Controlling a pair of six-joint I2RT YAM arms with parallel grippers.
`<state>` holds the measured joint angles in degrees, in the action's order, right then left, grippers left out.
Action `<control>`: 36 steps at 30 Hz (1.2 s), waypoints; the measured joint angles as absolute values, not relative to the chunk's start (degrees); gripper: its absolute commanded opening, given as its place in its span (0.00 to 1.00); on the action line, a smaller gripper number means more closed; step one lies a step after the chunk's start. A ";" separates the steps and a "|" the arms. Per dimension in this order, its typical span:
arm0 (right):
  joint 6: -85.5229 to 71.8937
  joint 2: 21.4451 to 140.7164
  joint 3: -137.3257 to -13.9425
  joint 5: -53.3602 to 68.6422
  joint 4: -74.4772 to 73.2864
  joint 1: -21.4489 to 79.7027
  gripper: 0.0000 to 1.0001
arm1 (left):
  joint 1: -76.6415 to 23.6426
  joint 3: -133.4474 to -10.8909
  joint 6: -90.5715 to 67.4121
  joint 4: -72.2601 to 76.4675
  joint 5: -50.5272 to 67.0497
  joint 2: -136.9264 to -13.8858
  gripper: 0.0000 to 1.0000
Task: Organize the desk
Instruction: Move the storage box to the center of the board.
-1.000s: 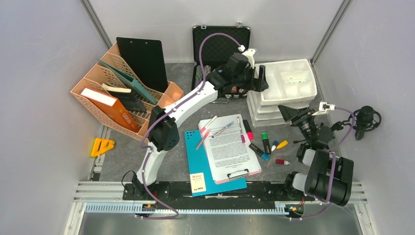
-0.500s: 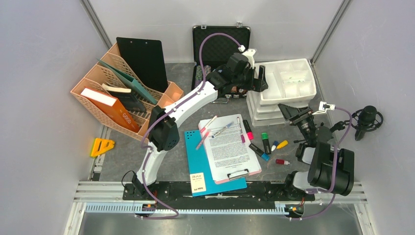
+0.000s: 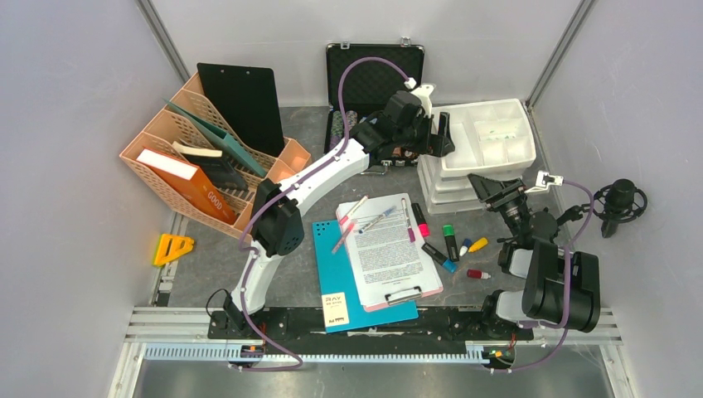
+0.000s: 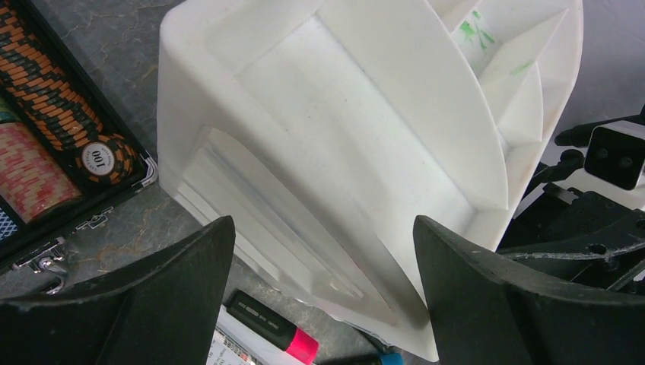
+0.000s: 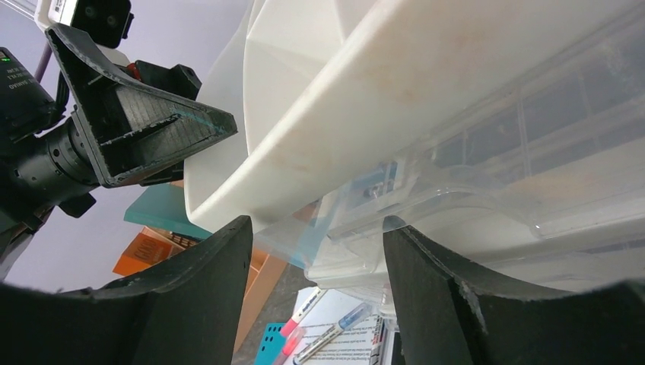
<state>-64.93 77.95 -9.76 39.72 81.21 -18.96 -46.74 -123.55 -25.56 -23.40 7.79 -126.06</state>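
The desk [image 3: 207, 257] is a dark mottled tabletop strewn with stationery. At its back right, a white divided tray [image 3: 489, 137] sits on a stack of clear trays [image 3: 439, 189]. My left gripper [image 3: 439, 137] is open, straddling the near-left corner of the white tray [image 4: 342, 114] without pinching it. My right gripper [image 3: 487, 189] is open at the stack's front right. In the right wrist view, a corner of a clear tray [image 5: 487, 190] lies between the jaws of that gripper [image 5: 318, 228], under the white tray [image 5: 426, 91].
Loose highlighters [image 3: 421, 220] and caps [image 3: 478, 245] lie beside a clipboard with paper [image 3: 390, 249] on a teal notebook [image 3: 336, 282]. An orange file rack [image 3: 199, 174] stands back left and an open black case of poker chips [image 4: 46, 137] at the back. A yellow item [image 3: 172, 247] lies far left.
My right gripper has edged left toward the tray stack and its jaws have narrowed slightly. The left gripper has barely moved.
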 measured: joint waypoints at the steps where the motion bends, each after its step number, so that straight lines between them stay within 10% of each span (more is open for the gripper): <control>1: -65.19 77.95 -9.76 39.68 81.25 -18.96 0.68 | -46.74 -123.46 -25.56 -23.35 7.88 -126.06 0.91; 36: -70.02 77.41 -7.62 43.68 81.38 -19.99 0.47 | -47.40 -121.51 -23.88 -23.73 3.99 -126.06 0.94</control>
<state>-70.02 77.41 -7.62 43.68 81.38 -19.99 -47.40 -121.51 -23.88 -23.73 3.99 -126.06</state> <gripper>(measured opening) 0.479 0.933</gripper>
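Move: At the left hand, the storage box's left wall stands between wide-open fingers. The box's middle is about 11 cm to the right, level fore and aft and some 12 cm below. The chip case lies 15 cm left and 9 cm ahead, the pink marker 11 cm back and 1 cm left, both about 20 cm down. From the right hand, the box's middle is 10 cm ahead, 3 cm right and 7 cm lower; the green marker is 10 cm back, 2 cm left and 18 cm down. Sinking about 2 cm along the storage box's left wall, the left hand keeps its fingers wide open astride the rim and tilts slightly near the end. The right hand, at the box's near face below the rim, first rolls some 5 degrees with its left side rising, then draws back 1.5 cm, a little left and down, its fingers narrowing by about a third without shutting. ##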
